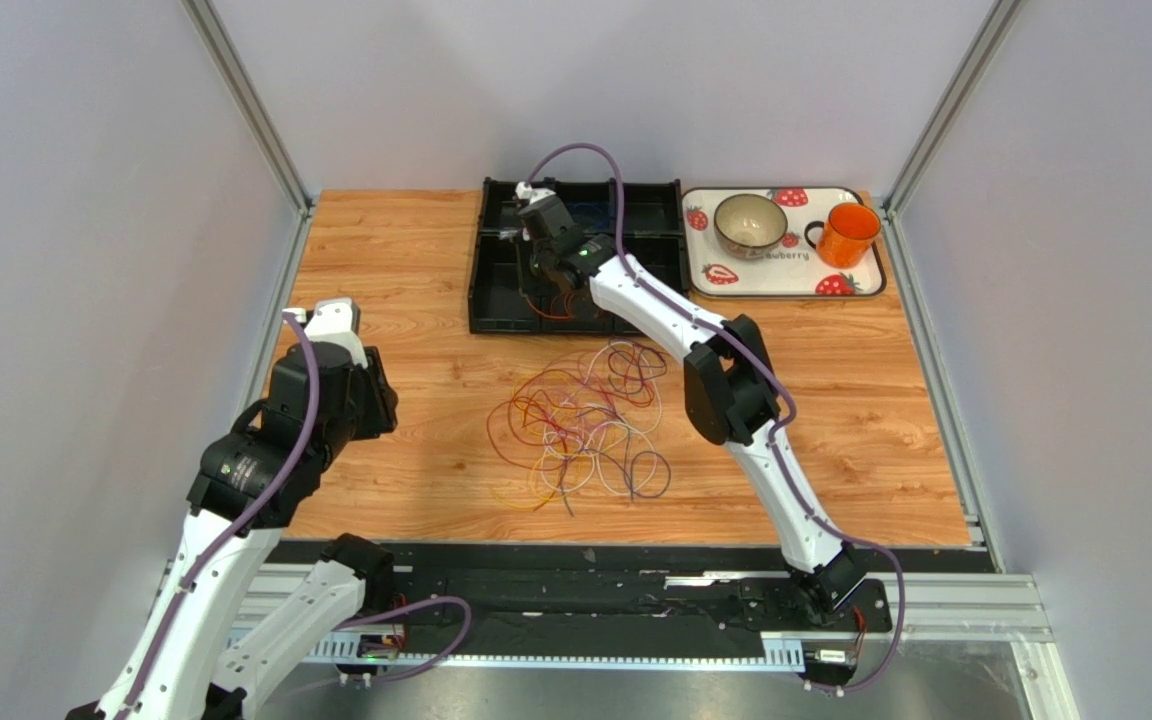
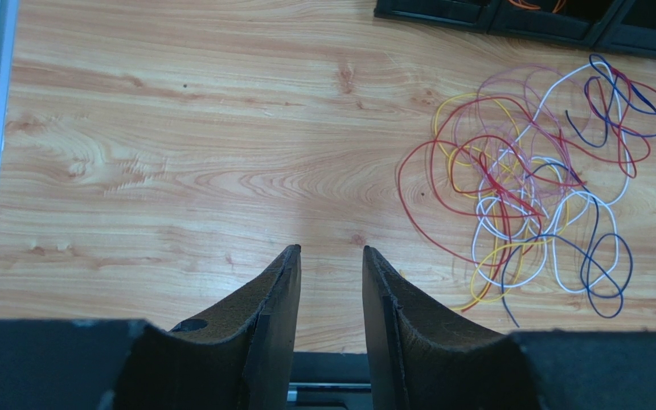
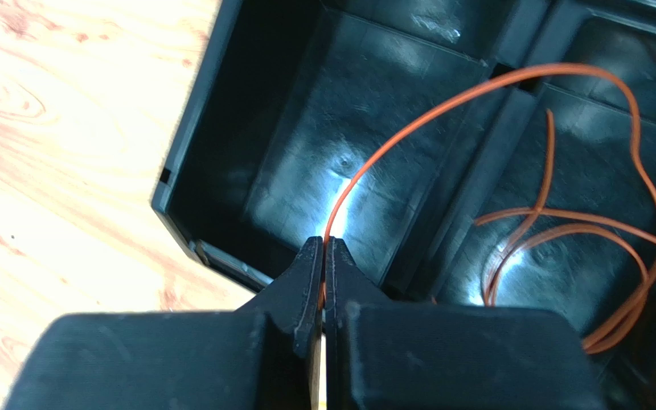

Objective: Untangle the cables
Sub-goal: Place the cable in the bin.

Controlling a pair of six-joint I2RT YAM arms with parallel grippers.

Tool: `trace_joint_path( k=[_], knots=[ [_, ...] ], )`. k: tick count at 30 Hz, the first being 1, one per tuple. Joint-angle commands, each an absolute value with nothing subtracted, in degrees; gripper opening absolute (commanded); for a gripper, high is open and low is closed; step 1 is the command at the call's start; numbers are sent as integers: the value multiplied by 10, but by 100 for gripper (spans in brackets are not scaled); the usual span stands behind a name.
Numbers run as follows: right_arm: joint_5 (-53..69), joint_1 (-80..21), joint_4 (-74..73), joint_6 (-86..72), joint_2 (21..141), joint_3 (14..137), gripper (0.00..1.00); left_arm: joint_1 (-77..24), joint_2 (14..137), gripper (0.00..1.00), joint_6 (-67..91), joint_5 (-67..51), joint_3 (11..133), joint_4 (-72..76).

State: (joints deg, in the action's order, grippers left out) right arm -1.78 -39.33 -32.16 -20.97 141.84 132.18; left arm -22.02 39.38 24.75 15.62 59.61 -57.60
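Note:
The cables (image 1: 582, 420) lie in a loose tangle of red, yellow, blue, purple and white loops on the wooden table; in the left wrist view this tangle (image 2: 528, 188) sits to the right. One orange cable (image 3: 443, 107) curves through the black compartment tray (image 3: 188, 184). My right gripper (image 3: 324, 245) is shut on it, and it hangs over that tray's front part (image 1: 540, 267). My left gripper (image 2: 331, 249) is open and holds nothing; it hovers above bare wood left of the tangle.
The black tray (image 1: 500, 323) stands at the back centre. To its right a strawberry-print tray (image 1: 800, 278) carries a bowl (image 1: 751, 222) and an orange mug (image 1: 845, 233). Walls with metal rails enclose the table on the left, right and back.

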Motion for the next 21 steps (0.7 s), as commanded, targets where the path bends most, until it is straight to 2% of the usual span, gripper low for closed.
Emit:
trace_joint_path(
  k=[1, 8, 18, 21],
  knots=[
    [-18, -361, -289, -206, 1342, 1275, 0, -217, 388, 41, 241, 160, 593, -564],
    [-10, -317, -280, -202, 1334, 1249, 0, -217, 390, 41, 242, 160, 593, -564],
    [-10, -306, -258, -201, 1342, 1241, 0, -217, 398, 41, 242, 163, 593, -564],
    [28, -305, -248, -211, 1353, 1235, 0, -217, 399, 41, 242, 163, 594, -565]
  ],
)
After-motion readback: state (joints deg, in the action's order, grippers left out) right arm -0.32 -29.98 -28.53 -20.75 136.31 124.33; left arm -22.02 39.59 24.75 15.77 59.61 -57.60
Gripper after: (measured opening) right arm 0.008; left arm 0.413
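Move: The right hand already pinches the orange cable over the bin's near-left compartment; the near-middle compartment's centre lies about 10 cm to its right, 5 cm ahead and 6 cm below. The cable's laid coil is roughly 9 cm right and 3 cm ahead, the blue cable some 10 cm right and 17 cm ahead, and the tangled cables about 8 cm right and 18 cm back. From the idle left hand, that compartment is roughly 30 cm ahead and 22 cm right. Keeping its shut fingers on the orange cable, the right hand swings it out of the near-left side and across the divider, about 9 cm to the right and some 5 cm forward, rising only slightly, to come over the near-middle compartment where the rest of the cable lies. The wrist turns clockwise by just under 10 degrees on the way, and after a quick sweep the hand slows and eases back left a little, without opening. ##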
